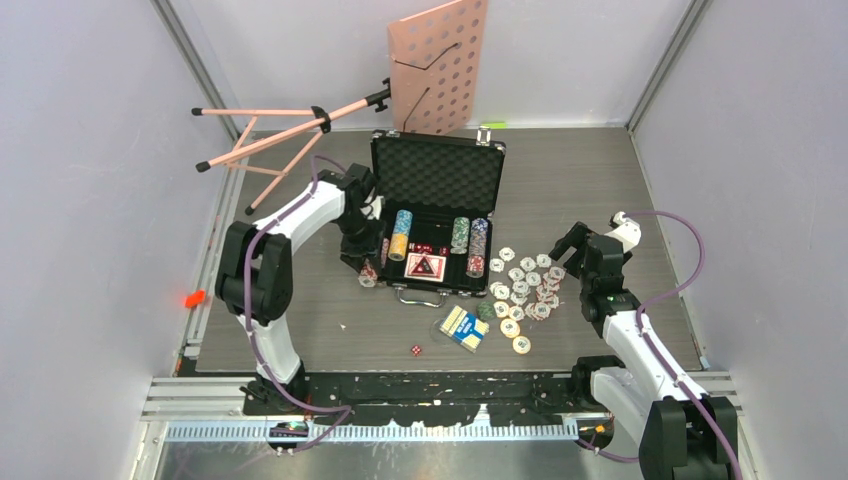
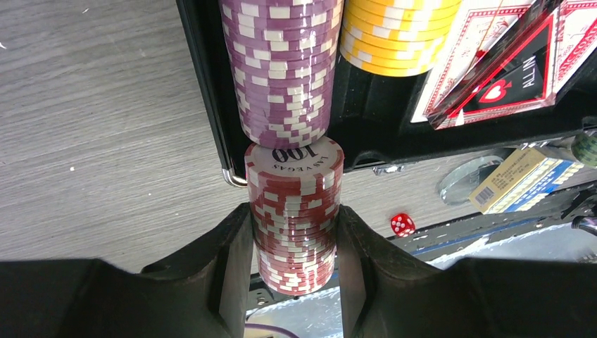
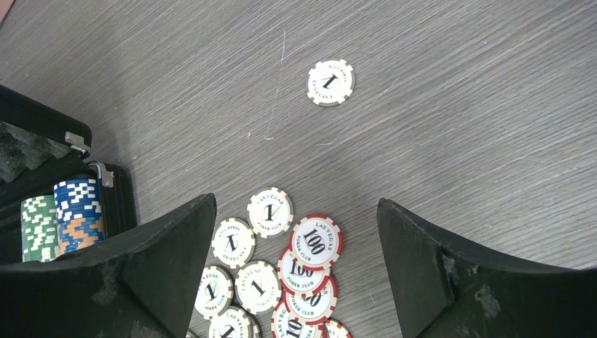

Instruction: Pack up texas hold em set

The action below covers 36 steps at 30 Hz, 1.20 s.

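Observation:
The black case (image 1: 390, 180) lies open with chip stacks, cards and dice in its foam. At its front left corner my left gripper (image 1: 365, 262) (image 2: 294, 239) is shut on a stack of red chips (image 2: 296, 211) topped by a "100" chip, right in front of the purple stack (image 2: 281, 63) in the case. The right gripper (image 1: 566, 248) (image 3: 296, 211) hangs open over loose white and red chips (image 1: 525, 285). A red "100" chip (image 3: 316, 241) and white "1" chips (image 3: 234, 243) lie between its fingers, untouched.
A boxed card deck (image 1: 463, 328), a red die (image 1: 415, 350) and a few chips (image 1: 515, 335) lie in front of the case. One white chip (image 3: 331, 82) lies apart. The pink music stand (image 1: 440, 65) leans behind the case, its tripod (image 1: 270, 140) at the back left.

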Available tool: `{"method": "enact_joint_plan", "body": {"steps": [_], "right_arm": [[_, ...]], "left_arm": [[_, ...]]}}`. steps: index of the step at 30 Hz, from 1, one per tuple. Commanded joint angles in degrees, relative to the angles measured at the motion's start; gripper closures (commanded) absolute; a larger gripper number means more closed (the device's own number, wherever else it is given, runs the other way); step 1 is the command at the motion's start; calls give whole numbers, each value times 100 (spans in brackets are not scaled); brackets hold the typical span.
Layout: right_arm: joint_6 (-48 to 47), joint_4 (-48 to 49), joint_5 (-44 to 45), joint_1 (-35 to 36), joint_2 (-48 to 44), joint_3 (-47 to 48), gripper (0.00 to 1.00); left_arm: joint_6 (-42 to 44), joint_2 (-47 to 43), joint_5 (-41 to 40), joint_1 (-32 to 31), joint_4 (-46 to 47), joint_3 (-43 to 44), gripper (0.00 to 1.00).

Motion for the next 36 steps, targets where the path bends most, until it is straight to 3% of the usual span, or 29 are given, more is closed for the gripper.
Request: {"method": "enact_joint_plan", "body": {"steps": [1,20,27,33,36], "right_arm": [[3,129,8,2,-44,234,10],[-14,129,-13,1,-12,246,10],[-14,129,-19,3,1,248,9],[-9,129,-22,3,-3,248,10],[-13,123,-22,4,-7,255,10]], "left_arm": [[-221,33,87,29,233,338,100],[-332,1026,-683,38,572,1489,100],[-336,968,-770,38,1179,1372,100],[-356,1061,-604,38,1356,1486,96],[-366,979,-438,38,1357,1404,82]]}}
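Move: The left hand holds the red chip stack over the front rim of the case. The purple stack in the case's left slot lies about 7 cm ahead, 2 cm to the right and 2 cm lower. The blue-and-yellow stack is some 10 cm ahead and 7 cm right, the card deck about 3 cm ahead and 12 cm right. From the idle right hand, the purple stack lies roughly 50 cm to the left, 4 cm ahead and 5 cm lower. Forward along the case's left slot goes the left hand, about 8 cm, drifting slightly right and sinking some 2 cm, then it stops. It keeps its grip on the red stack and pushes the purple stack ahead with the red stack's far end; the fingertips swing forward by nearly 10 degrees. ##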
